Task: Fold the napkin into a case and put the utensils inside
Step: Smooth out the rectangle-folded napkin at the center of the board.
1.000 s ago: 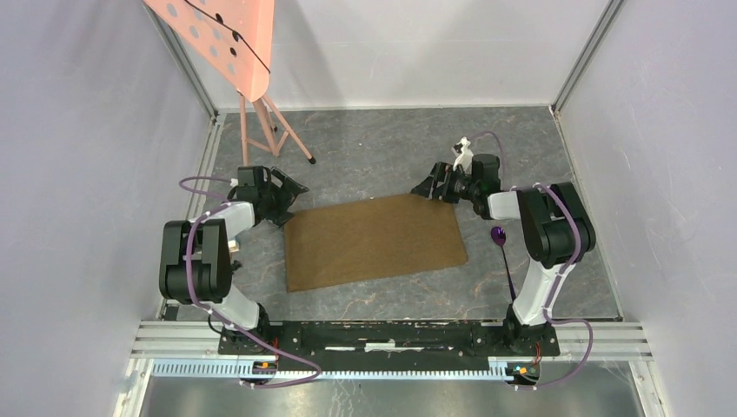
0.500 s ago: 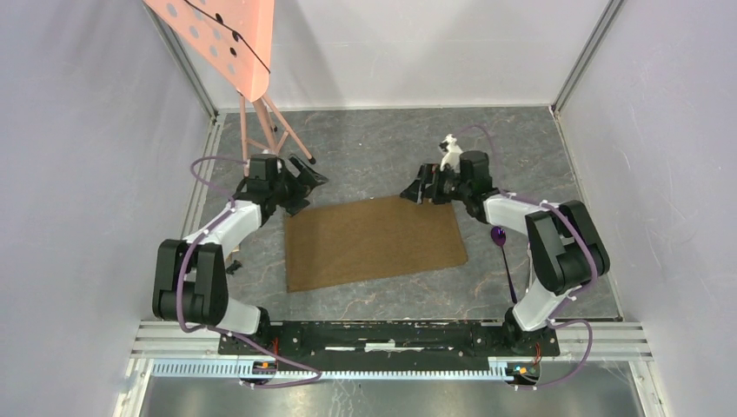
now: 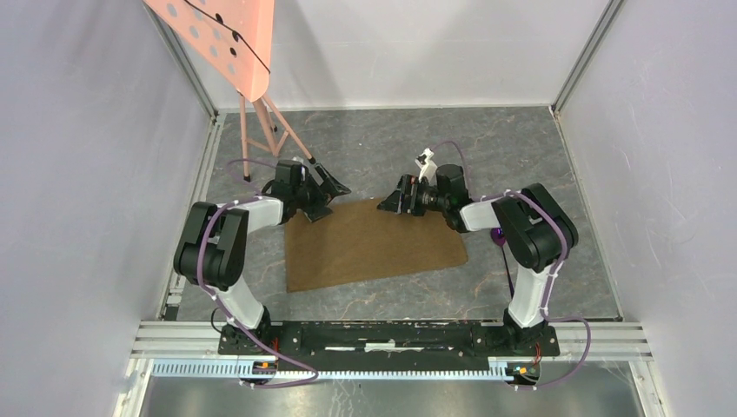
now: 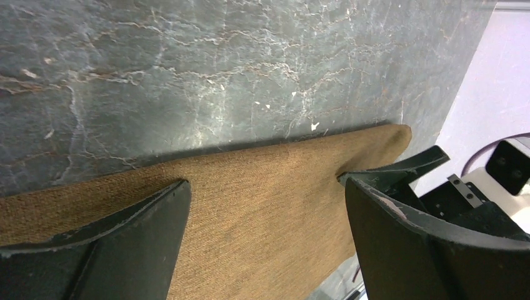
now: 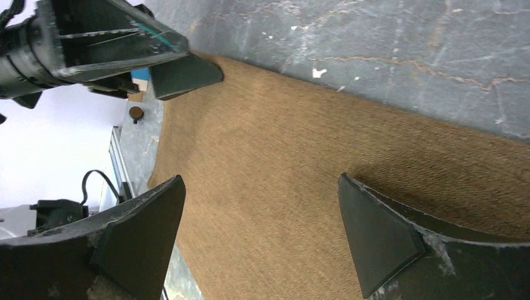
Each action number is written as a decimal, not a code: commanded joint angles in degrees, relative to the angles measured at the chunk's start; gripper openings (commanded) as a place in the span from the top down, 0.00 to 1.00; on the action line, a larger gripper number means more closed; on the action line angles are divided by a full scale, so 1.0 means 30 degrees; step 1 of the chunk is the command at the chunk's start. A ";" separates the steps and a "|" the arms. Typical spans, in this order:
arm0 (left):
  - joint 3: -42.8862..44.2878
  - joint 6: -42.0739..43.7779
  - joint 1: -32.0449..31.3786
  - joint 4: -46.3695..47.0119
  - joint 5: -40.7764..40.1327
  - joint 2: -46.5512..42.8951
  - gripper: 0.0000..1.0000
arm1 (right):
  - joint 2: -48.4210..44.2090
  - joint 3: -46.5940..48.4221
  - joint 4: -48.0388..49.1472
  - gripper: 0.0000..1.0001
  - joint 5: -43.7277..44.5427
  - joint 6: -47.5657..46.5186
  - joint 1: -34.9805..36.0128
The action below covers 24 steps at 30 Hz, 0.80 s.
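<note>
The tan-brown napkin [image 3: 374,243] lies flat and unfolded in the middle of the table. My left gripper [image 3: 328,193] hovers open over its far edge, left of the middle, and my right gripper [image 3: 393,198] is open near the middle of that edge, facing the left one. In the left wrist view the napkin [image 4: 269,206] fills the space between the spread fingers [image 4: 112,244] of my left gripper [image 4: 262,187]. The right wrist view shows the napkin [image 5: 300,187] under my open right gripper [image 5: 259,187], nothing pinched. A purple utensil [image 3: 507,271] lies right of the cloth, partly hidden by the right arm.
A pink perforated board on a tripod stand [image 3: 261,130] rises at the far left. Grey walls close in both sides, and a metal rail [image 3: 391,334] runs along the near edge. The left gripper's body [image 5: 106,44] shows at the top left of the right wrist view.
Both arms have swung inward along the napkin's far edge toward each other. The left gripper moved right and the right gripper moved left. The jaws stayed open and the napkin has not moved.
</note>
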 commanded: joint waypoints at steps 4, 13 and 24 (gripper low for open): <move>0.0474 0.0554 0.1233 -0.0797 -0.1669 0.0706 0.00 | 0.2014 0.0941 0.1188 0.02 -0.0012 -0.0472 -0.1220; 0.0096 0.1157 0.2473 -0.2109 -0.2382 0.0829 0.00 | 0.2408 -0.0353 0.1323 0.02 -0.1404 -0.1290 -0.5118; 0.2461 0.2209 0.2662 -0.5803 -0.3502 0.0021 0.00 | 0.1729 0.0272 -0.1385 0.02 -0.1385 -0.2906 -0.9015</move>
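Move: The left hand is low over the napkin's far edge, with the napkin's far-left corner about 13 cm to its left and 4 cm back. The easel foot stands roughly 6 cm left and 14 cm ahead of this hand. From the right hand, the napkin's far-right corner is some 16 cm to the right and 3 cm ahead, and the purple spoon's bowl about 27 cm right and 9 cm back. Napkin and spoon lie 2 to 3 cm below the hands. Both open grippers spread apart along the napkin's far edge: the right one sinks about 1.5 cm until its fingertips bear on the cloth, then sweeps some 15 cm right and 7 cm forward to the far-right corner, dragging that side outward and turning about 15 degrees clockwise. The left one, fingertips low on the cloth, slides about 6 cm left and a little forward towards the far-left corner, turning some 10 degrees counter-clockwise, its fingers staying wide open like the right's. ##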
